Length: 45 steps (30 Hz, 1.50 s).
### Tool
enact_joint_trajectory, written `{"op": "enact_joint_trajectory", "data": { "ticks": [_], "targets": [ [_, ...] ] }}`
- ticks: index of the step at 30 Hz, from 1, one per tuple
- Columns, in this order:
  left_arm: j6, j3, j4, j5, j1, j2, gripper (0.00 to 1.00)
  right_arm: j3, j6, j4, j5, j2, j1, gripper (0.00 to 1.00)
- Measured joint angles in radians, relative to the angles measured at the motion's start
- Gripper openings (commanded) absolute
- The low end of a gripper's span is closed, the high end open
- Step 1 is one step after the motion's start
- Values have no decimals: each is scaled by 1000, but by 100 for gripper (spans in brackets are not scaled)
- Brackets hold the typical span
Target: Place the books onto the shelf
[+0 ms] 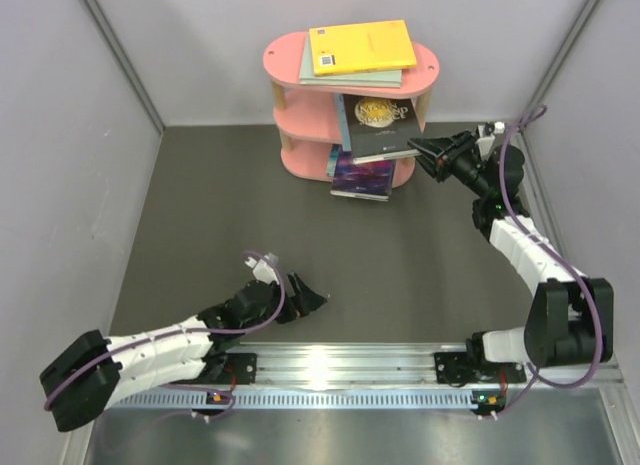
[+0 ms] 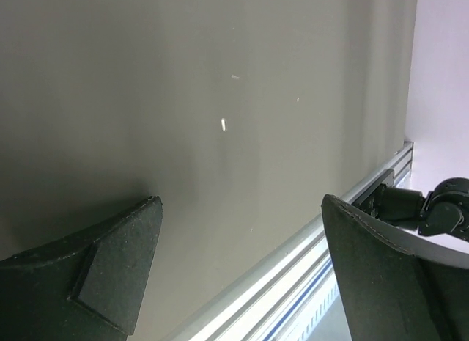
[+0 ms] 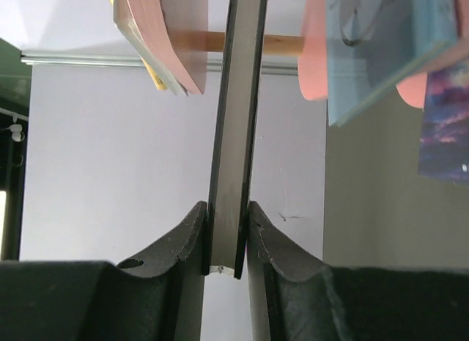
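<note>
The pink shelf (image 1: 290, 60) stands at the back of the table. On its top board a bright yellow book (image 1: 362, 45) lies on a pale grey-green book (image 1: 385, 80). A black book with gold emblem (image 1: 382, 125) sticks out of the middle tier, tilted, and my right gripper (image 1: 422, 148) is shut on its right edge. In the right wrist view the black book (image 3: 236, 121) stands edge-on between the pads of that gripper (image 3: 227, 213). A light blue book (image 3: 381, 48) and a purple book (image 1: 360, 177) sit lower down. My left gripper (image 1: 308, 293) rests open and holds nothing.
The purple book juts from the bottom tier onto the dark mat (image 1: 250, 205). Grey walls enclose the left, back and right sides. A metal rail (image 1: 340, 370) runs along the near edge. In the left wrist view the left gripper (image 2: 242, 202) hangs over bare mat beside the rail (image 2: 293, 282).
</note>
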Motion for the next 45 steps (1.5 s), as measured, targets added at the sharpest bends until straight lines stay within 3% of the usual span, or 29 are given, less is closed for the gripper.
{"op": "enact_joint_trajectory", "data": {
  "ticks": [14,27,30,31,32,34,41,43,45],
  "targets": [
    [42,19,378,10,-1,332,96,230,31,161,-4,343,11,0],
    [58,2,383,19,-1,292,97,368,27,169,31,525,48,0],
    [58,0,371,18,-1,280,97,368,26,168,32,534,48,23],
    [58,-1,369,18,-1,276,97,368,26,166,31,535,48,43],
    [58,-2,365,18,-1,272,97,368,28,172,31,537,48,48],
    [58,-3,357,17,-1,262,97,371,23,188,29,539,48,57],
    [58,-10,330,9,-1,231,97,373,19,220,22,541,50,67],
    [58,-11,324,6,-1,224,97,373,21,220,19,541,50,78],
    [58,-11,319,4,-1,221,97,372,19,219,9,541,50,82]
  ]
}}
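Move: The right hand holds the black book by its near right corner. The light blue book it is bound for, on the middle shelf, lies about 15 cm ahead, 11 cm left and 5 cm below. The yellow book on top is about 15 ahead, 11 left and 16 above; the purple book on the bottom shelf is some 12 ahead, 11 left and 20 below. From the left hand, the light blue book is roughly 40 ahead, 11 right and 23 above. The right hand slides the black book about 12 cm forward over the light blue one, sinks slightly, then opens. ##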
